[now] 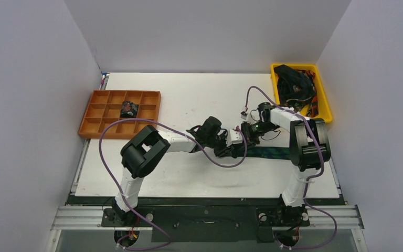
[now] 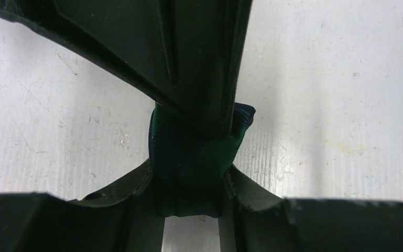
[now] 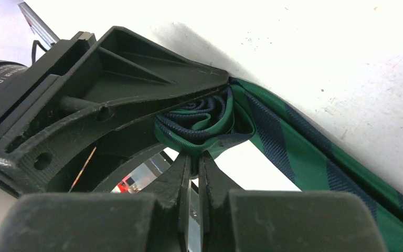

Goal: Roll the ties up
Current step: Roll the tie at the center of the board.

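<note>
A navy-green striped tie (image 1: 270,153) lies on the white table, its loose length (image 3: 304,152) running toward the right arm's base. Its other end is wound into a small coil (image 3: 199,118). My left gripper (image 2: 191,176) is around that coil (image 2: 189,152), one finger on each side. My right gripper (image 3: 195,157) meets it head-on, its jaws nearly touching and pinching the coil's outer fold. In the top view the left gripper (image 1: 224,143) and the right gripper (image 1: 247,132) sit tip to tip at the table's middle. The right gripper's finger covers the coil's top in the left wrist view.
An orange compartment tray (image 1: 97,113) stands at the back left with one dark rolled tie (image 1: 129,109) in a cell. A yellow bin (image 1: 322,100) at the back right holds a heap of dark ties (image 1: 293,84). Purple cables (image 1: 107,142) loop off both arms.
</note>
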`<state>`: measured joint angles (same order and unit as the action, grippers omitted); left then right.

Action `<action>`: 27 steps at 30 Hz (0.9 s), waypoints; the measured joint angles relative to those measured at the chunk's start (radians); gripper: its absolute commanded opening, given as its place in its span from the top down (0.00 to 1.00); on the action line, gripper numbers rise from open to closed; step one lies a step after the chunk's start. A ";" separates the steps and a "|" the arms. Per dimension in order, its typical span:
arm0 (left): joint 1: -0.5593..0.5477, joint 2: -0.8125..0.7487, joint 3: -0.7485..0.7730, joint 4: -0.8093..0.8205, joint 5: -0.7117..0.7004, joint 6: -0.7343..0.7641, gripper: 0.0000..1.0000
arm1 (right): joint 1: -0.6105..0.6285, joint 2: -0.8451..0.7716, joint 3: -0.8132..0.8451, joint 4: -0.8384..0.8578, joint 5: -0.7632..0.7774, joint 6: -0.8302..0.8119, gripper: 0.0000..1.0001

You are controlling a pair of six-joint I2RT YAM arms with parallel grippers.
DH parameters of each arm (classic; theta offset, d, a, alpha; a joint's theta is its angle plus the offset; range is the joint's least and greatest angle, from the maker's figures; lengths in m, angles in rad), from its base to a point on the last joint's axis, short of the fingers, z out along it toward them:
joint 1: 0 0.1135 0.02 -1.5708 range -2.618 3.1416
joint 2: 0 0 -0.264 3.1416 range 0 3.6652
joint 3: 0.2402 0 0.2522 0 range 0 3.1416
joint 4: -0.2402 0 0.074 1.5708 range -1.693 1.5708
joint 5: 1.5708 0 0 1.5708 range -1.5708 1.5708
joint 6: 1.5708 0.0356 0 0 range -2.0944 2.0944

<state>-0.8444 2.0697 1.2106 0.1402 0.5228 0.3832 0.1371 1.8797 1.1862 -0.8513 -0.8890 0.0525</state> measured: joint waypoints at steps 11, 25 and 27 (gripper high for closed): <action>0.036 -0.059 -0.093 0.048 0.032 -0.016 0.16 | -0.051 0.048 0.020 -0.036 0.187 -0.050 1.00; 0.048 -0.090 -0.214 0.254 0.058 -0.174 0.03 | -0.022 0.079 0.059 -0.059 0.299 -0.039 1.00; 0.046 -0.099 -0.260 0.325 0.046 -0.191 0.03 | -0.002 0.079 0.059 -0.058 0.298 -0.039 1.00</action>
<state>-0.7986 1.9705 0.9508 0.4652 0.5690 0.1925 0.1352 1.9583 1.2453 -0.9092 -0.5911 0.0139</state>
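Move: The tie roll sits in the left fingers, its middle about 1 cm right of the left hand point, level front to back and 1 cm above it. From the right hand, whose shut fingers already pinch its upper edge, the roll's middle is some 3 cm left and 3 cm below, 0 cm ahead. The flat tie strip's visible middle lies about 9 cm right of the right hand, 0 cm ahead, 6 cm below; the yellow box some 22 cm right, 24 cm ahead. Open the left fingers nearly wide to let go of the tie roll, backing that gripper about 2.5 cm left and slightly up, clear of the roll. Keep the right fingers shut on the fabric and bring the roll right and down onto the flat strip, about 5 cm right and 4.5 cm down, tipping the fingers more steeply downward; finish with roughly a centimetre back left. ##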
